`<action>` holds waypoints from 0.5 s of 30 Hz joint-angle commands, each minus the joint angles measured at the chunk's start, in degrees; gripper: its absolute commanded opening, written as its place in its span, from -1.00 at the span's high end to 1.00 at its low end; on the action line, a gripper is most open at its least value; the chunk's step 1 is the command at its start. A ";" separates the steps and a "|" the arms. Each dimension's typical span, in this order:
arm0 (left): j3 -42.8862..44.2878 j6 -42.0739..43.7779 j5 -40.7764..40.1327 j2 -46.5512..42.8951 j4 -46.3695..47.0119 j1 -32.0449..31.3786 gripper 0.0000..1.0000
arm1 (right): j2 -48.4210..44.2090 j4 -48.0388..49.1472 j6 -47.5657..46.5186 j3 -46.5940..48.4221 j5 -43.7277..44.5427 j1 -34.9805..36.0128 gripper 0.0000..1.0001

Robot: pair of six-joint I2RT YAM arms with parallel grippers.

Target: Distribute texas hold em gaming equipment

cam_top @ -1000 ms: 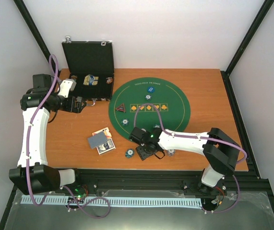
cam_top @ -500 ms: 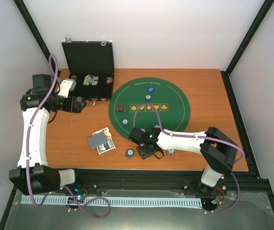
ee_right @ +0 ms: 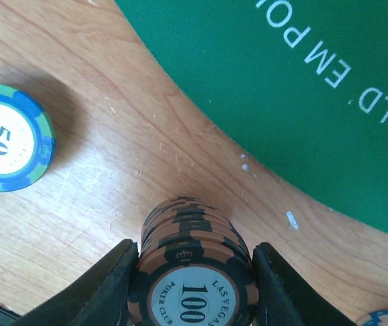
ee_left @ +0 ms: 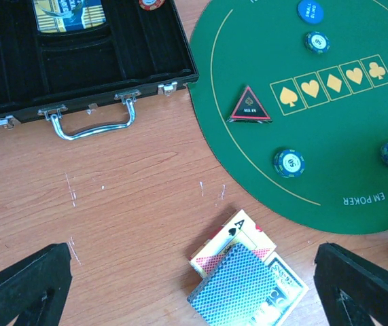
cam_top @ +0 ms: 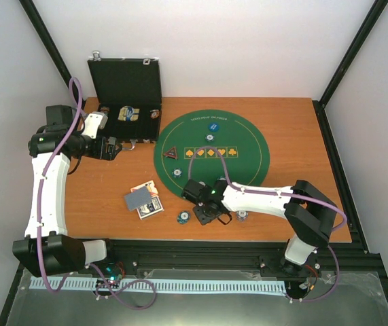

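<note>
A stack of brown poker chips [ee_right: 194,272] marked 100 stands on the wood just off the green mat [ee_right: 302,88]. My right gripper [ee_right: 195,252] is shut on it, one finger pressed to each side; from above, this gripper [cam_top: 206,214] sits at the mat's near edge. A blue-green 50 chip [ee_right: 7,146] lies to its left. The grey-blue-backed playing cards [ee_left: 248,285] lie on their boxes, well below the wide-open fingers of my left gripper [ee_left: 194,292] [cam_top: 112,147], which hovers high by the case. The triangular token [ee_left: 250,106], a blue disc [ee_left: 310,11] and single chips [ee_left: 289,162] lie on the mat.
The black hinged case [ee_left: 78,68] stands open at the back left with chips and a card box inside. A blue-white chip [cam_top: 242,216] lies right of the right gripper near the table's front edge. Black frame posts stand at the back corners.
The right gripper's fingers have closed in onto the brown chip stack. The left arm has not moved.
</note>
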 commanded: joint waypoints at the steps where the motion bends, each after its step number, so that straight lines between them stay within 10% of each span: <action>1: 0.63 -0.69 -0.22 -0.84 0.19 0.37 -1.00 | -2.43 -2.42 -0.45 3.66 2.08 -0.21 0.64; 15: 0.81 -0.78 0.00 -0.43 0.12 0.39 -1.00 | 4.67 -8.85 -7.75 24.44 4.79 -6.77 0.68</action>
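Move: The right hand already grips the upper chips of the brown 100 stack, and its likely goal, the blue chips beside the ALL IN triangle, lies about 14 cm ahead and 10 cm left, a touch lower. The green-rimmed 50 stack is roughly 8 cm left and level with the hand, the white stack some 11 cm right, and the orange button about 7 cm ahead and 8 cm right. From the left hand those blue chips are some 20 cm right, straight level and about 25 cm below. Keeping its pinch on the brown 100 chips, the right hand lifts them off the rest of their stack, starting slowly and almost straight up and rising about 8 cm in all. As it climbs it gathers speed forward and to its left, some 5 cm out and 3 cm across, over the mat towards the blue chips by the triangle, the fingertips swinging forward and a little left by under 10 degrees with the opening unchanged. ##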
